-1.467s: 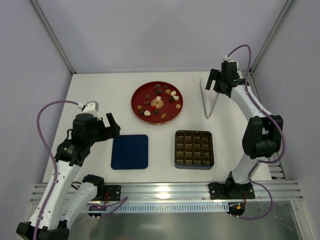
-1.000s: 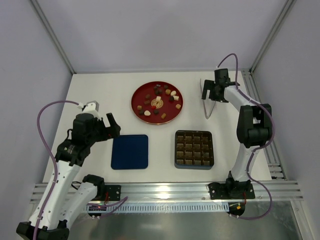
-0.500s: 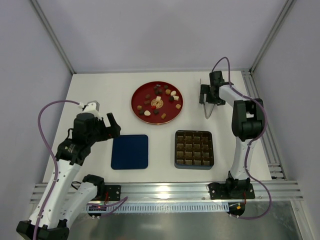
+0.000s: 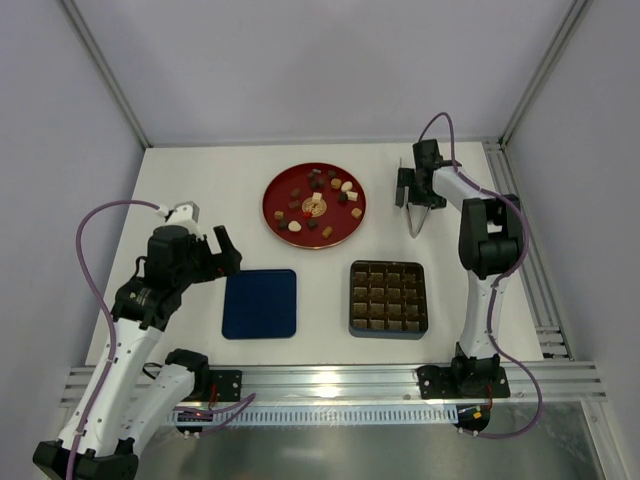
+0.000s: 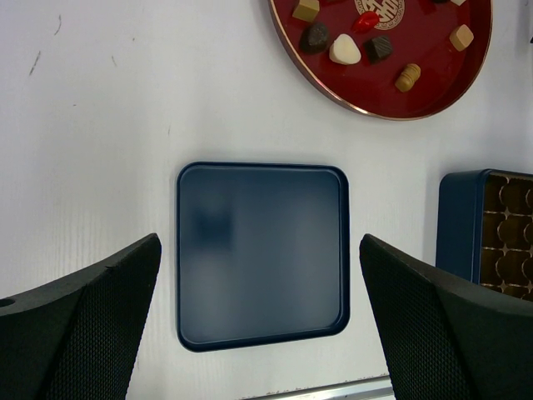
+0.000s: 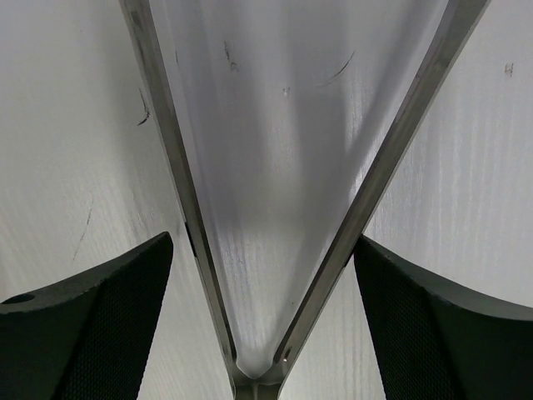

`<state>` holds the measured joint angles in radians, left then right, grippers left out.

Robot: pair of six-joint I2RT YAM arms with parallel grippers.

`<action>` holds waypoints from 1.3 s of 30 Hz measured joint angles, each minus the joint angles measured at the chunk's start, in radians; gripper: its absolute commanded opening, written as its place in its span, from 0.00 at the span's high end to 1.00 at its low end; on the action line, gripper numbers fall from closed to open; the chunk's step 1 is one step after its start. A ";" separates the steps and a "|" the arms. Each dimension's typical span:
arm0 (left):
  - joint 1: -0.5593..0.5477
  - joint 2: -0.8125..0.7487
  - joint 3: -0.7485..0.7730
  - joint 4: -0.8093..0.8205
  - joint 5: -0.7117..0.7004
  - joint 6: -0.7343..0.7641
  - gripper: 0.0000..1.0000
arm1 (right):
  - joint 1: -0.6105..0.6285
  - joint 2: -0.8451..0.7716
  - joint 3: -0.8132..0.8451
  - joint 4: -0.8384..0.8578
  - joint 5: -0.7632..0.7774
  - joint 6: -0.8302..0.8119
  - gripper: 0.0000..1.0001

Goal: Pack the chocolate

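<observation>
The chocolate (image 4: 318,197) lies as several small dark, tan and cream pieces on a red plate (image 4: 275,190); some pieces (image 5: 345,49) show in the left wrist view. My right gripper (image 4: 410,190) is low over the metal tongs (image 4: 416,224). It stands open, its fingers (image 6: 92,321) on either side of the tongs' two arms (image 6: 381,171), close to the hinge. My left gripper (image 4: 228,252) hangs open above the dark-blue lid (image 5: 262,250), holding nothing.
A blue box with a brown gridded tray (image 4: 389,297) sits at the front right, also seen in the left wrist view (image 5: 487,229). The lid (image 4: 260,303) lies to its left. The plate's rim (image 5: 366,107) is beyond the lid.
My right arm has folded in and come down to the left onto the tongs. The left arm, plate, lid and tray have not moved.
</observation>
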<state>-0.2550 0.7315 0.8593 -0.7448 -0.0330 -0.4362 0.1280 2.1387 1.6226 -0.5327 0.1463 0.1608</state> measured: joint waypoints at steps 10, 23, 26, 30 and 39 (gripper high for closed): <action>0.000 0.009 0.000 0.000 0.001 0.000 0.00 | -0.001 0.039 0.056 -0.076 0.004 0.044 0.15; 0.000 0.011 0.000 0.000 0.008 0.000 0.00 | -0.001 0.039 0.056 -0.097 -0.003 0.058 0.42; 0.000 0.011 0.000 0.000 0.008 0.000 0.00 | -0.001 0.039 0.056 -0.097 -0.003 0.059 0.49; 0.000 0.013 0.000 0.000 0.008 0.000 0.00 | -0.001 0.031 0.056 -0.102 0.002 0.058 0.54; 0.000 0.013 0.000 0.000 0.008 0.000 0.00 | -0.001 -0.097 0.056 -0.137 0.026 0.055 0.55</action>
<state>-0.2550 0.7444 0.8593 -0.7444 -0.0246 -0.4362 0.1272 2.0418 1.6787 -0.6701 0.1726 0.2157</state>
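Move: Within the right hand's open fingers lies the pair of tongs, splayed in a V: its middle is about 2 cm ahead of the hand, centred left to right and roughly 1 cm lower, with the hinge towards the robot. The red tray's middle stands some 33 cm to the left and level with the hand; the chocolate box is about 28 cm back and 12 cm left. From the left hand, the tongs lie some 28 cm ahead, 58 cm to the right and 19 cm down. Straddling both arms of the tongs, the right hand first settles about 1 cm lower and draws back about 1 cm, tipping slightly. Its fingers then close to roughly half open, squeezing the two arms together from either side, and with that grip kept the hand rises straight up some 6 cm, still speeding up at the end. ##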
